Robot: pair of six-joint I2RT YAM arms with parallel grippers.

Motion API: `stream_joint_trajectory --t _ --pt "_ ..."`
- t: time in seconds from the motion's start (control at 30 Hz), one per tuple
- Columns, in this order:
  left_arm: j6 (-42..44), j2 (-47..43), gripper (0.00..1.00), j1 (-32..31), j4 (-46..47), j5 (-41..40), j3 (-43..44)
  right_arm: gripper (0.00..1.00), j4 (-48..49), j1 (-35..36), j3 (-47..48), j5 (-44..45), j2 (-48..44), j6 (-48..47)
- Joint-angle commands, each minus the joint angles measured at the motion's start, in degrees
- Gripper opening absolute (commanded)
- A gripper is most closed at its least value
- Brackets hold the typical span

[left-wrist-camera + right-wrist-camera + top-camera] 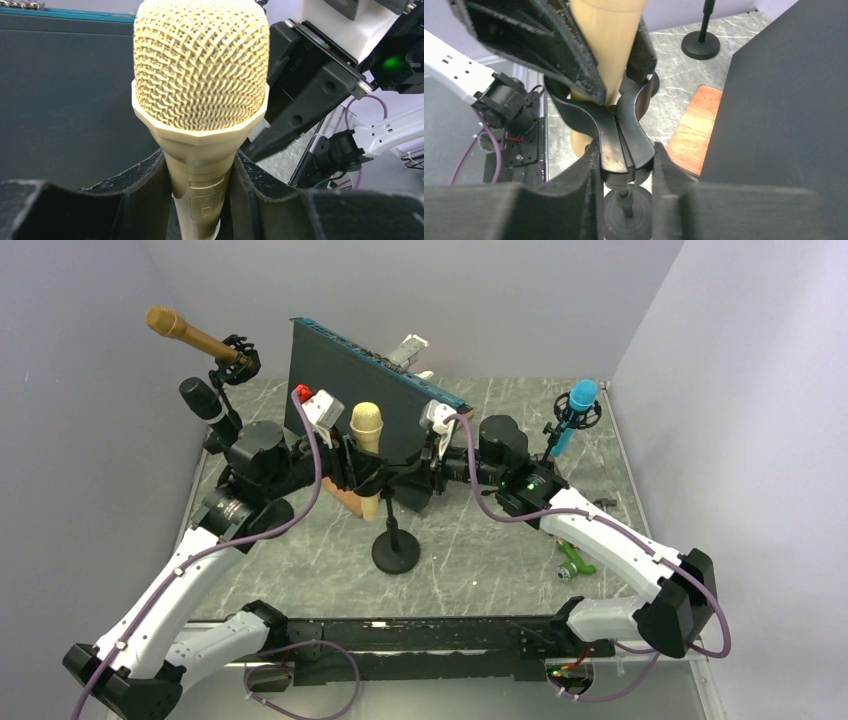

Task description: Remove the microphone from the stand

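Note:
A cream microphone point(366, 425) stands upright in the black clip point(619, 135) of a small stand with a round base point(395, 558). My left gripper point(352, 472) is shut on the microphone's body just under the mesh head; the left wrist view shows the body point(200, 200) pressed between both fingers point(135, 195). My right gripper point(428, 472) comes in from the right and is shut on the stand's clip below the microphone, with the stand's rod and base point(626, 215) showing between its fingers point(579, 195).
A tall black case point(360, 380) stands right behind the microphone. A wooden block point(345, 498) lies beside the stand. A bronze microphone point(190, 335) and a black one point(205, 400) stand back left, a blue one point(578, 405) back right. A green object point(573, 565) lies right.

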Motion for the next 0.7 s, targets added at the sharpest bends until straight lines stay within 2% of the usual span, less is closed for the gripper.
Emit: stream_joint_trajectory --t 0.0,0.37,0.67 --pt "0.3 -1.5 0.00 -0.4 0.7 1.3 2.9 0.00 3.6 0.2 -2.0 1.5 -1.4 -1.0" --pt "2.6 -3.0 0.00 -0.4 -4.4 0.9 10.4 0.00 1.5 0.2 -1.7 4.7 -0.5 -1.4" --pt "6.6 -7.6 0.00 -0.4 -8.4 -3.6 18.9 0.00 1.7 0.2 -2.4 6.1 -0.3 -1.2"
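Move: Just below its head, the left fingers already hold the microphone; the clip's ring lies about 4 cm under that hand, 2 cm to its right and 1 cm back. For the right hand, which already pinches the clip's handles, the clip's middle is some 3 cm to the left, level and neither ahead nor back. The stand's base sits roughly 20 cm below the right hand and 1 cm left. The dark panel stands about 18 cm ahead of the left hand, 5 cm left and 10 cm lower. Drawing the microphone up out of the clip's ring, the left hand starts slowly, then speeds up to about 8 cm of rise, drifting some 3 cm left and a little back while tipping up about 10 degrees, its grip kept. The right hand stays in place on the clip's handles while its fingers ease partway open, still in touch with them. ##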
